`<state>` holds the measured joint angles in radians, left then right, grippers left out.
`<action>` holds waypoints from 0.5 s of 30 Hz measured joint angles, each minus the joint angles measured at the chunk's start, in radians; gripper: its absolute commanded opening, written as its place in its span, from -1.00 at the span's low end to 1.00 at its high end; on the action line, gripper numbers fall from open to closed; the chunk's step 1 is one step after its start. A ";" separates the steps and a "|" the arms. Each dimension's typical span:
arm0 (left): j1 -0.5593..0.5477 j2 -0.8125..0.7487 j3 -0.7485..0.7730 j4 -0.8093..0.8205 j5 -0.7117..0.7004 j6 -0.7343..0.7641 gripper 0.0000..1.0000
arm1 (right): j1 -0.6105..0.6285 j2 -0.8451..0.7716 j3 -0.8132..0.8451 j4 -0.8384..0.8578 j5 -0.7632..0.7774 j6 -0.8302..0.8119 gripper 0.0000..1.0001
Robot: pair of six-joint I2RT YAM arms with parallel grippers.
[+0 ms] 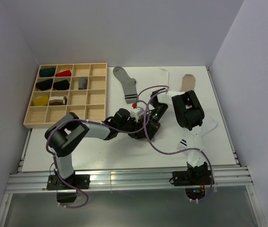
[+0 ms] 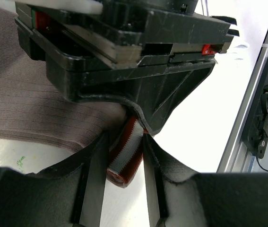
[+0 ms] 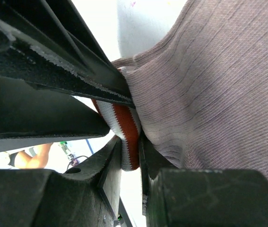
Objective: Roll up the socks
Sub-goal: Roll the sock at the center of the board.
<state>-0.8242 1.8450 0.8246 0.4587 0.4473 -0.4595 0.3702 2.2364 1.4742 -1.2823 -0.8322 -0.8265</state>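
A taupe sock point(image 3: 209, 80) with a red-and-white striped cuff point(image 2: 124, 158) hangs between both grippers near the table's middle. In the left wrist view my left gripper point(image 2: 125, 138) is closing on that cuff, with the sock's ribbed body point(image 2: 34, 99) spread to the left. My right gripper point(image 3: 130, 140) pinches the same cuff point(image 3: 126, 127) from the opposite side. From above, the left gripper point(image 1: 133, 126) and right gripper point(image 1: 149, 124) meet tip to tip. Another, tan sock's toe point(image 1: 188, 81) shows past the right arm.
A grey sock with dark cuff stripes point(image 1: 124, 81) lies at the back centre, with a plain white sock point(image 1: 165, 75) beside it. A white sock with black stripes point(image 1: 193, 142) lies under the right arm. A wooden compartment tray point(image 1: 72, 65) at the back left holds several rolled socks.
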 measured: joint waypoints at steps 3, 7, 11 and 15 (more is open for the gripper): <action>-0.001 0.000 0.000 -0.001 0.000 0.000 -0.31 | 0.000 0.005 0.003 -0.001 0.000 0.011 -0.66; -0.003 0.010 0.001 -0.003 0.000 -0.005 -0.68 | 0.000 0.006 0.005 0.002 0.001 0.028 -0.54; -0.002 0.029 0.018 -0.008 0.003 -0.024 -0.99 | -0.002 0.003 0.003 0.008 0.003 0.062 -0.20; -0.002 0.041 0.036 -0.022 0.004 -0.055 -0.99 | -0.003 -0.043 -0.032 0.039 0.013 0.093 -0.10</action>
<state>-0.8261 1.8862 0.8604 0.4366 0.4511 -0.5140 0.3672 2.1937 1.4422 -1.2430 -0.8196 -0.7330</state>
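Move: The rolled red-and-white cuff of the brown sock lies about 3 cm to the right of the left hand and 1 cm lower, its near end between the open fingers. From the right hand, which already pinches the roll, its middle is some 2 cm to the left and 1 cm lower. The flat brown sock body spreads about 6 cm ahead of the left hand and 2 cm lower; the grey sock lies some 22 cm ahead and 9 cm left of it. The left fingers shut nearly fully on their end of the rolled cuff, pinching it while that hand sinks about half a centimetre and edges slightly right. Only then does the right gripper open, letting go of its end; it begins to rise by roughly 0.5 cm, the fingers still straddling the roll. ##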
